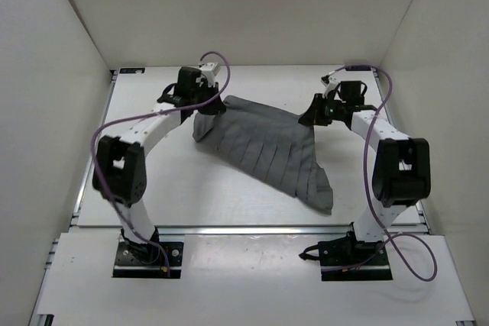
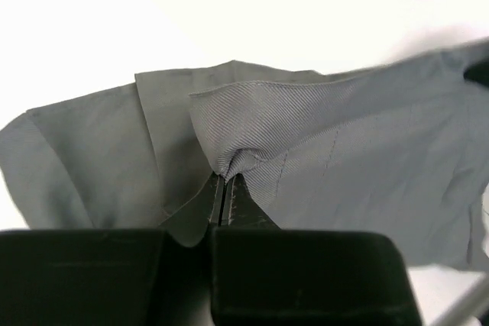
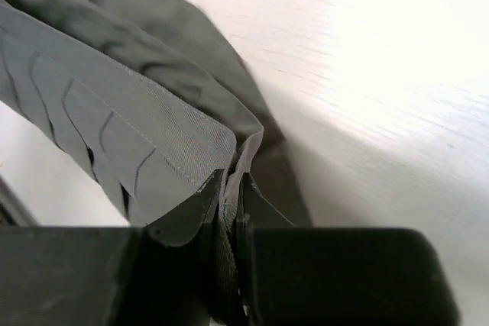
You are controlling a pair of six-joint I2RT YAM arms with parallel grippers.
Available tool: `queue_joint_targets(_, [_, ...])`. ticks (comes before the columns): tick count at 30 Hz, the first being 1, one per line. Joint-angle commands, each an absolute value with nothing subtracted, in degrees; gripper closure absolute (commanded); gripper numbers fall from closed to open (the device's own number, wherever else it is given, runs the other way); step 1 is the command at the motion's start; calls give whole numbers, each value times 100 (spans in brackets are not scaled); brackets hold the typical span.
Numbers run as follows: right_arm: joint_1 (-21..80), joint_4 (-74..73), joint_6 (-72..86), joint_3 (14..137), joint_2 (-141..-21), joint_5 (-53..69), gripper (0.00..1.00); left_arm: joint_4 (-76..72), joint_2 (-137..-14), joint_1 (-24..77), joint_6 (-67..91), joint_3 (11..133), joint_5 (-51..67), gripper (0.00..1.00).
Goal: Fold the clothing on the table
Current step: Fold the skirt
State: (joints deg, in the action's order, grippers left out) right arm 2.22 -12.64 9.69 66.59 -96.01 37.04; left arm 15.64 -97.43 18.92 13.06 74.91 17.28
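Note:
The clothing (image 1: 263,146), a dark grey pleated skirt, hangs stretched between my two arms over the white table (image 1: 191,196); its lower corner trails to the table at the front right. My left gripper (image 1: 208,107) is shut on the skirt's left edge, and the left wrist view shows the fabric (image 2: 306,143) bunched at the closed fingertips of that gripper (image 2: 226,177). My right gripper (image 1: 312,117) is shut on the right edge; a thick fold of cloth (image 3: 153,127) runs between the pads of that gripper (image 3: 231,181).
White walls (image 1: 53,59) enclose the table on three sides. A metal rail (image 1: 252,230) runs along the near edge, with both arm bases (image 1: 145,257) bolted on its near side. Purple cables (image 1: 416,257) loop beside the right arm.

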Motion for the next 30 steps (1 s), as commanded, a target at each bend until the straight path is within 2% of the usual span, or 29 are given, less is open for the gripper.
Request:
queue_joint_targets(1, [-156, -1152, 1211, 6628, -9896, 3418, 100, 2100, -10431, 1968, 923, 8401, 1388, 100])
queue_joint_targets(6, [-290, -1018, 1231, 6854, -9939, 3209, 100, 2145, -11310, 1934, 1028, 9551, 1529, 100])
queue_joint_targets(14, [-642, -1960, 994, 10832, -11012, 2743, 100, 1934, -11725, 1504, 1494, 11222, 1582, 100])
queue_joint_targets(17, [-572, -1925, 853, 11398, -10908, 2646, 100, 2074, -11496, 1398, 1301, 11504, 1503, 100])
queue_joint_targets(19, [-571, -1794, 782, 11260, -10715, 2567, 100, 2223, -11208, 1397, 1082, 11540, 1511, 100])
queue_joint_targets(22, [-536, -1434, 764, 10128, -10224, 2619, 100, 2294, -10839, 1467, 818, 11120, 1494, 100])
queue_joint_targets(25, [-484, -1239, 783, 8267, -9531, 2759, 100, 2521, -10487, 1757, 362, 10112, 1293, 100])
queue_joint_targets(30, [-54, -1432, 870, 6403, -8476, 2821, 100, 2794, -9311, 2450, 184, 8083, 644, 100])
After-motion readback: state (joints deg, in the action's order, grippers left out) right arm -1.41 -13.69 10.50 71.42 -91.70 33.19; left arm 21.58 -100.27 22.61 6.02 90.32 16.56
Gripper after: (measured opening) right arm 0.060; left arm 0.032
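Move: Both hands hold the skirt's waistband some distance above the table; its middle lies about 12 cm right and 2 back of the left hand, about 12 cm left and 2 ahead of the right. The pleated body trails towards the robot, its middle some 12 cm back, 12 right and 8 below the left hand, 9 back, 12 left and 7 below the right. The table's far edge is about 13 cm straight ahead of the left hand, 17 of the right. Dipping about 4 cm first, both hands then fling the waistband forward and up in a fast arc, fingertips tilting up 20 degrees or so. At the top they turn back towards the robot and down together, ending near their starting reach but some 6 cm higher and a little to the right, both pinches kept. ##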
